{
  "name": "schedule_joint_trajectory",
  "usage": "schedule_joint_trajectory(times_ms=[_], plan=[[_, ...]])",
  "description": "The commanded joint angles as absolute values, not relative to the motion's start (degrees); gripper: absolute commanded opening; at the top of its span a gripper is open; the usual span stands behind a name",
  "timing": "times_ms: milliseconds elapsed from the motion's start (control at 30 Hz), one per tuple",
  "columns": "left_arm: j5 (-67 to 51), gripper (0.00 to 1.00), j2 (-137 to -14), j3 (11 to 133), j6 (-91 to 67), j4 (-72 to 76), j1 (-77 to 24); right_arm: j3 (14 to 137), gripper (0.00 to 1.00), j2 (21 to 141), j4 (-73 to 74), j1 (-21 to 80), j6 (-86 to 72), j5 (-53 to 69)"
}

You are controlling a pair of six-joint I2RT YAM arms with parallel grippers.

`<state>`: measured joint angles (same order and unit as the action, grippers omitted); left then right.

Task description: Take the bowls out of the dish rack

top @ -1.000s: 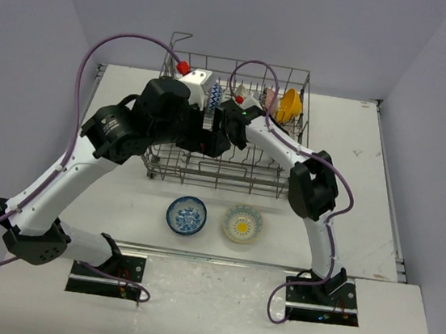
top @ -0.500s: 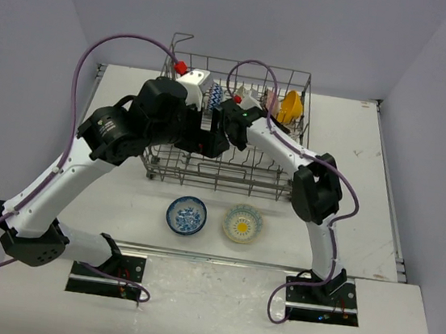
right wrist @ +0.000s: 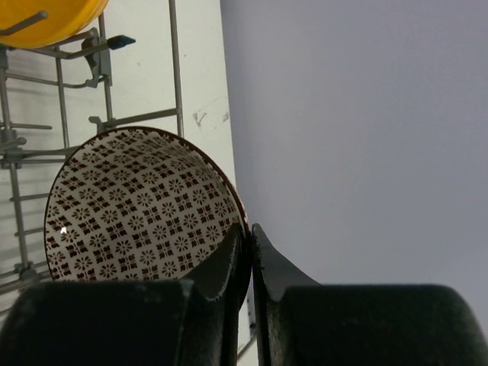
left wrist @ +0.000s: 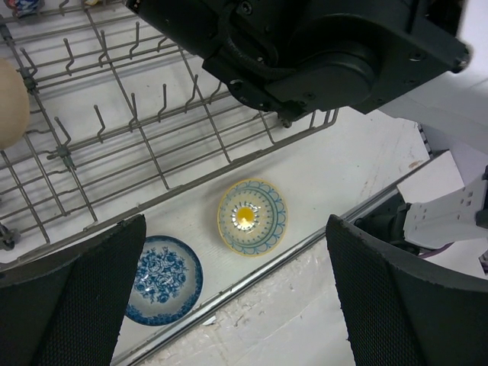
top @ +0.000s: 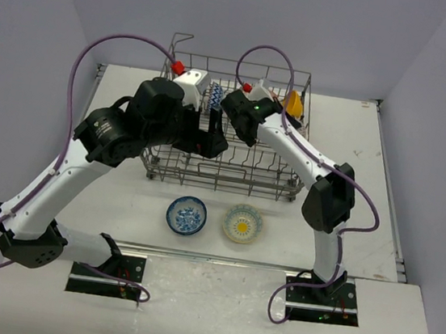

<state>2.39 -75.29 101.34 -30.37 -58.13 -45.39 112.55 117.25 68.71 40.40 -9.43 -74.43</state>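
Note:
The grey wire dish rack (top: 219, 184) stands at the back of the table. My right gripper (right wrist: 249, 229) is shut on the rim of a white bowl with a dark flower pattern (right wrist: 141, 206), held above the rack's right end. An orange-yellow bowl (top: 293, 104) and a blue patterned bowl (top: 215, 95) stand in the rack's back row. A beige bowl (left wrist: 11, 103) shows at the rack's left. My left gripper (left wrist: 236, 229) hangs open and empty over the rack's front edge. On the table in front lie a blue floral bowl (top: 187, 215) and a yellow-centred bowl (top: 243, 223).
Purple cables (top: 116, 40) loop above both arms. The rack's raised handle (top: 181, 40) stands at its back left corner. A metal rail (top: 220, 258) runs along the table's near edge, just in front of the two bowls. Walls close in at the back and both sides.
My right arm has risen and swung back toward the rack's right end with the patterned bowl in its grip. The left arm has barely moved.

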Motion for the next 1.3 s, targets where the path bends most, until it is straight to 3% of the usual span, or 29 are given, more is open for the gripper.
schedule_joint_trajectory(times_ms=[0, 700, 967, 1133, 1267], plan=[[3.78, 1.00, -73.83, 101.34, -29.97, -56.51, -45.00, 119.08, 0.00, 114.61, 76.01, 41.22, -18.00, -72.96], [10.55, 1.00, -76.02, 105.55, -34.63, -54.23, -44.74, 125.07, 0.00, 98.28, 75.24, 41.13, -32.34, -46.44], [7.73, 1.00, -81.04, 115.13, -36.12, -56.42, -44.56, 118.66, 0.00, 87.73, 68.64, 41.92, -35.15, -28.75], [15.72, 1.00, -78.41, 124.35, -37.70, -60.03, -44.56, 110.14, 0.00, 80.52, 63.81, 48.32, -39.45, -23.82], [22.75, 1.00, -73.49, 121.13, -39.81, -59.94, -44.56, 102.67, 0.00, 76.56, 57.42, 54.22, -46.03, -19.00]])
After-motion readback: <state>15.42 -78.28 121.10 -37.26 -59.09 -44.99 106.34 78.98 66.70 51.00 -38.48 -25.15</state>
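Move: The right hand already holds the brown-patterned bowl, lifted clear of the rack. The open table it heads for is marked by the yellow-centred bowl, about 22 cm back, 12 cm left and 23 cm below; the blue bowl stands some 15 cm left of that one and level with it. The yellow bowl, still racked, is about 12 cm ahead, 3 cm left and 12 cm below. From the empty left hand the yellow-centred bowl lies about 5 cm back, 10 cm right and 34 cm below. Keeping its pinch on the rim of the brown-patterned bowl, the right hand draws it back about 15 cm, with some 10 cm of rise and 9 cm to the left, towards the bowls on the table, while rolling about 75 degrees so that its left side comes up and the fingers go from pointing forward-right to forward and down. The left hand, empty and wide open, creeps forward a little and then rises quickly by about 10 cm, away from the table bowls and out of the way, turning slightly counter-clockwise. ##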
